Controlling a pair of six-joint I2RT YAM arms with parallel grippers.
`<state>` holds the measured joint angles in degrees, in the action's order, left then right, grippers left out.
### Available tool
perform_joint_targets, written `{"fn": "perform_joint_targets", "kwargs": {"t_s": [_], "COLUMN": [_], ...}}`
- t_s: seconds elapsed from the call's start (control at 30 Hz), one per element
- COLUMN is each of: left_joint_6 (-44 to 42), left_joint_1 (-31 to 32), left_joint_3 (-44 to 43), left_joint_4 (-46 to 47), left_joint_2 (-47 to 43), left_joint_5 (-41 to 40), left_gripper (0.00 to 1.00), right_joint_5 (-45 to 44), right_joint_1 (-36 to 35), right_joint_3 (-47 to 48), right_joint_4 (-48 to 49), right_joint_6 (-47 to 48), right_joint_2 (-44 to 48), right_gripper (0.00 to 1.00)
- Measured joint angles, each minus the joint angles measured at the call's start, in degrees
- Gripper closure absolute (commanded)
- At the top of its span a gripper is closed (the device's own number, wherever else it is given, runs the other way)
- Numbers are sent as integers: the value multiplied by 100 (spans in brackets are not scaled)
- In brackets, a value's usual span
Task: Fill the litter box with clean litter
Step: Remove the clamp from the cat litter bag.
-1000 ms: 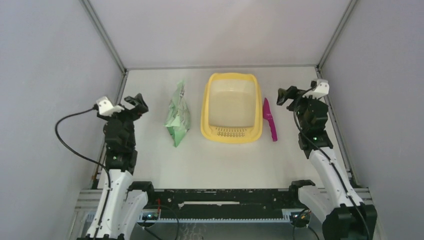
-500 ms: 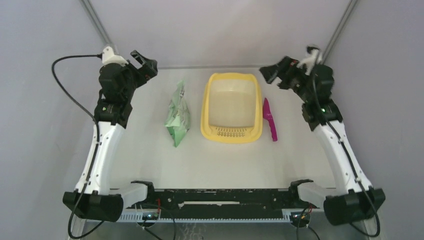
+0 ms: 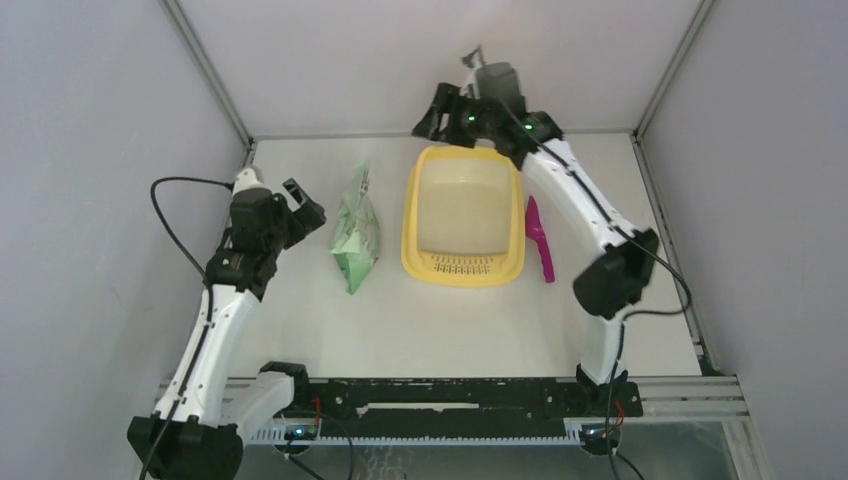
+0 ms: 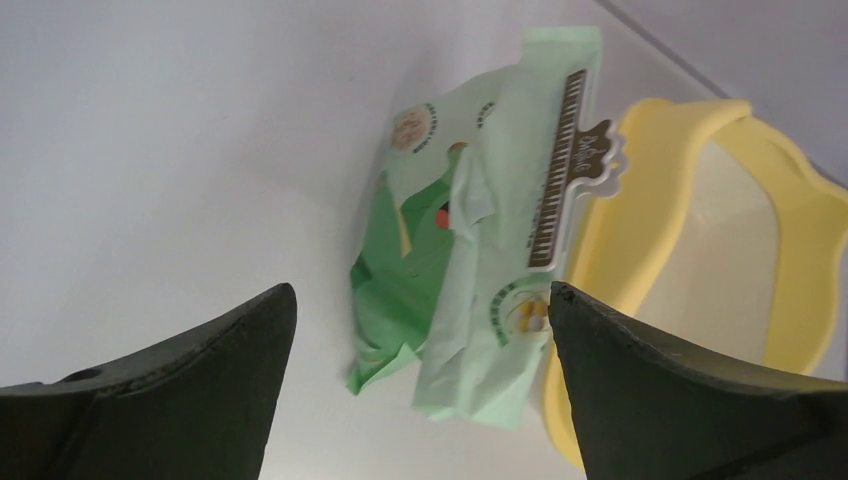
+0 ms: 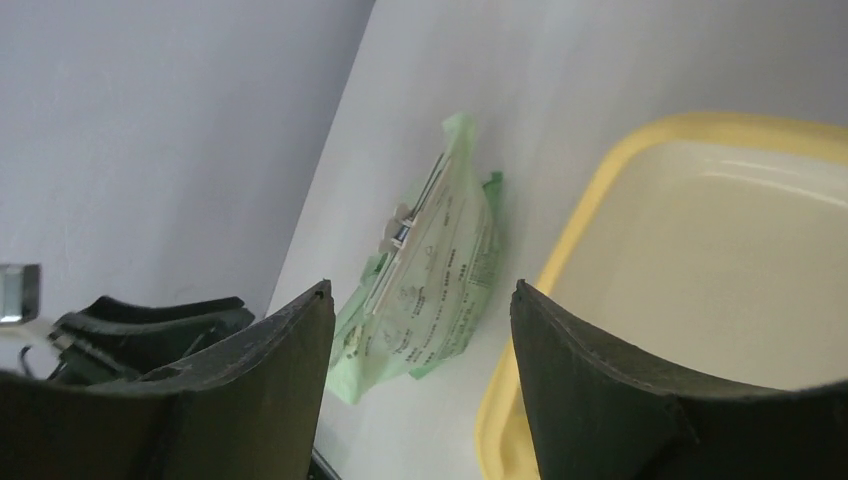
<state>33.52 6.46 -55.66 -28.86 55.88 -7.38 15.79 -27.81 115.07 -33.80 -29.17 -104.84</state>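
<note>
The yellow litter box [image 3: 411,225] lies mid-table with its grille ledge toward the arms; its pale inside looks bare. No clean litter shows in any view. A light green bag [image 3: 355,235] lies left of it. My left gripper [image 3: 303,210] hovers open just left of the bag, which shows between its fingers in the left wrist view [image 4: 470,250], beside the box rim [image 4: 640,200]. My right gripper [image 3: 428,120] is open above the box's far left corner. In the right wrist view it faces the bag [image 5: 430,270] and the box rim [image 5: 590,210].
A magenta scoop [image 3: 540,240] lies along the box's right side. Grey walls with metal corner posts [image 3: 205,65] enclose the white table [image 3: 420,320]. My right arm's forearm [image 3: 580,205] spans above the scoop. A black rail [image 3: 450,395] runs along the near edge.
The left arm dropped from the back-left corner toward the bag. The right arm swung left across the box's far end, and its jaws narrowed a little.
</note>
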Motion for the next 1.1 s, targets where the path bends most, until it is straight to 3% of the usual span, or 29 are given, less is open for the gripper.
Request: {"fn": "perform_joint_targets", "kwargs": {"t_s": [0.13, 0.3, 0.43, 0.5, 0.57, 0.83, 1.1], "left_joint_6": [0, 4, 61, 111, 153, 210, 212], "left_joint_1": [13, 131, 170, 175, 179, 251, 481], "left_joint_3": [146, 304, 457, 516, 529, 595, 595], "left_joint_4": [-240, -278, -299, -245, -166, 302, 654], "left_joint_2": [-271, -282, -236, -94, 170, 1200, 1624], "left_joint_5": [-308, -597, -796, -885, -905, -839, -745], "left_gripper": [3, 6, 15, 30, 39, 46, 48], "right_joint_5": [85, 74, -39, -83, -164, -684, -1021], "right_joint_1": [-474, -942, -1222, -1322, -1399, -1475, -1480], "right_joint_3": [1054, 1513, 1513, 1545, 1600, 1781, 1781], "right_joint_4": [-409, -732, -765, -691, -599, -503, -544], "right_joint_6": [-310, -640, -907, -1062, -1207, -1513, -1622], "right_joint_2": [-1335, -2280, -2430, -2430, -2430, -2518, -2785], "right_gripper": [27, 27, 27, 27, 27, 29, 30]}}
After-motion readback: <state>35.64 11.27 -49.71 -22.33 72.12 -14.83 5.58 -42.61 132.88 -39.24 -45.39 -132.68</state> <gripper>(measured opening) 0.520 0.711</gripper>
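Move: About 18 cm to the right hand's left and 23 cm below it, level fore and aft, is the clamp on the cat litter bag. The bag's middle is roughly 3 cm back, 20 cm left and 29 cm down. The litter box lies almost beneath this hand, 4 cm to its right. For the left hand, the bag's middle is some 7 cm ahead, 6 cm right and 18 cm below; the clamp is about 11 cm ahead and 9 cm right. Swinging left and down some 15 cm each way, the right hand crosses from over the litter box to just above the clamp, tipping its fingers about 20 degrees down and holding its opening; it lifts slightly midway, then sinks again. The left hand edges back, then sinks towards the bag and comes forward a little, tilting down as its fingers close to about half open. ##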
